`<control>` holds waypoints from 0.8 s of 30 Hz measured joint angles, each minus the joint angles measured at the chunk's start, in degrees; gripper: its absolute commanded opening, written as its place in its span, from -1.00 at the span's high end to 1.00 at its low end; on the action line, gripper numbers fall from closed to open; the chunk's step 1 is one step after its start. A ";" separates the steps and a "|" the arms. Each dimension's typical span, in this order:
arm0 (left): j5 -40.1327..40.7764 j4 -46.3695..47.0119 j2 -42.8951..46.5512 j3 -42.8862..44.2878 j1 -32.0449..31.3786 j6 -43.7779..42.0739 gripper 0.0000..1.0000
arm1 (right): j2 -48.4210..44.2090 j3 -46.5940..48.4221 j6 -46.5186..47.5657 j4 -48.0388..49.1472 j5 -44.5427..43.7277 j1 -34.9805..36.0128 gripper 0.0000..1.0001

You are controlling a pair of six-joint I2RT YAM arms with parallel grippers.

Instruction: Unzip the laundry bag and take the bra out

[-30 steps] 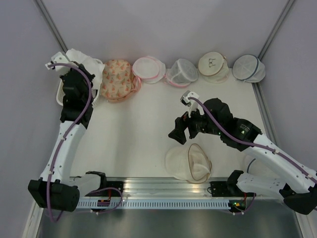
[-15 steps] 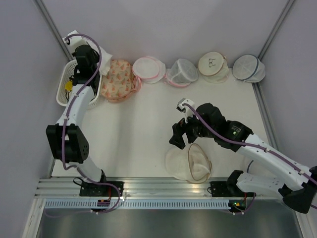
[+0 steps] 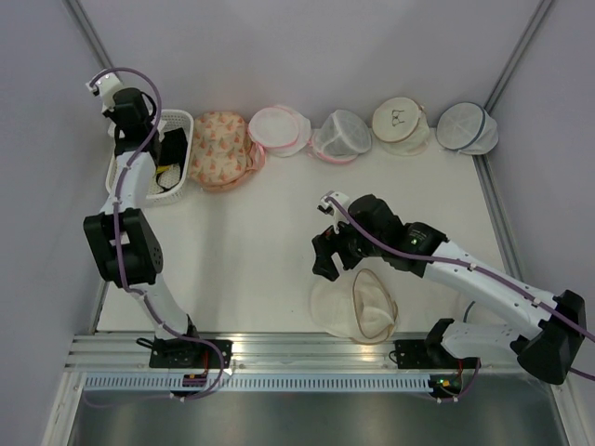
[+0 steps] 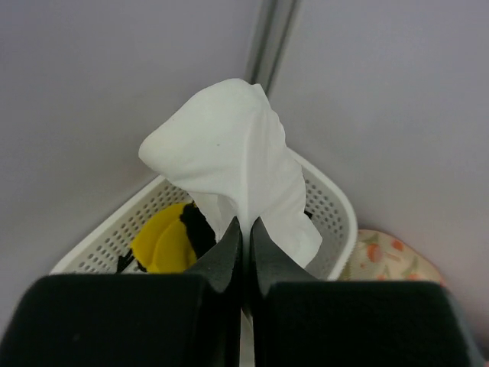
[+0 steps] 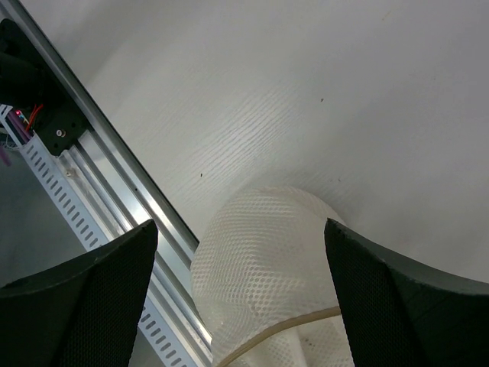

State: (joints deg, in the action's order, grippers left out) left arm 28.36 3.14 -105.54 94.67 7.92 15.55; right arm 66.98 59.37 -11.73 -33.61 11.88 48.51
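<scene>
The bra (image 4: 229, 164), plain white, hangs crumpled from my left gripper (image 4: 244, 229), which is shut on its fabric just above the white basket (image 4: 336, 206). From the top view the left gripper (image 3: 130, 111) sits at the back-left corner over the basket (image 3: 182, 119), and the bra itself is hidden there. The laundry bag (image 3: 358, 305) lies near the front rail, cream mesh with tan trim, gaping open. My right gripper (image 3: 327, 262) hovers just behind and to the left of the bag, open. In the right wrist view the bag (image 5: 275, 260) lies below, between the spread fingers of the right gripper (image 5: 238, 229).
The basket holds a yellow bra (image 4: 160, 245) and something black. Along the back wall stand a floral pouch (image 3: 221, 149), two pink-trimmed pouches (image 3: 279, 130), a tan-trimmed pouch with a glasses mark (image 3: 400, 119) and a blue-trimmed one (image 3: 468, 127). The metal rail (image 5: 114, 183) runs beside the bag.
My left arm swung back into the far-left corner, carrying the bra over the basket. The right gripper moved down nearer the bag, staying open.
</scene>
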 measured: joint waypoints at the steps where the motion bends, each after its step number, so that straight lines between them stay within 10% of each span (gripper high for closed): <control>1: 0.04 0.00 -0.26 -0.61 1.22 0.35 0.95 | 0.50 0.00 0.00 0.17 0.04 0.00 -0.88; 18: -8.26 -2.54 -8.31 -13.09 12.20 11.10 0.92 | 4.33 -0.11 -0.48 2.80 0.74 0.00 -0.91; 22: -11.54 -2.32 -5.64 -16.85 13.33 13.62 -0.29 | 4.33 -1.03 -0.55 3.58 1.33 0.00 -0.93; 24: -12.87 -2.56 -3.06 -18.86 13.77 15.39 -0.58 | 4.31 -1.51 -0.57 3.65 1.46 0.00 -0.93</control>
State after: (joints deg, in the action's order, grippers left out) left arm 15.49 0.58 -108.60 75.81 21.69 30.94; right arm 71.29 57.87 -12.29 -29.95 13.34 48.51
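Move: The left hand still holds the white bra, high over the laundry basket; the basket's middle is roughly 27 cm below it, 3 cm to its left and level fore and aft. Inside, the black garment lies about 7 cm right of the basket's middle and 1 cm farther out. The peach patterned bag is some 17 cm to the hand's right, 1 cm ahead. From the idle right hand the basket is about 36 cm ahead and 50 cm left. Down into the basket, about 20 cm, goes the left hand with the white bra, swinging left some 8 cm early on and easing back about 7 cm towards the basket's near end. The wrist rolls its left side lower and tips the fingers further down, some 25 degrees in all; once down, the fingers open to around two-thirds and let go of the bra. ##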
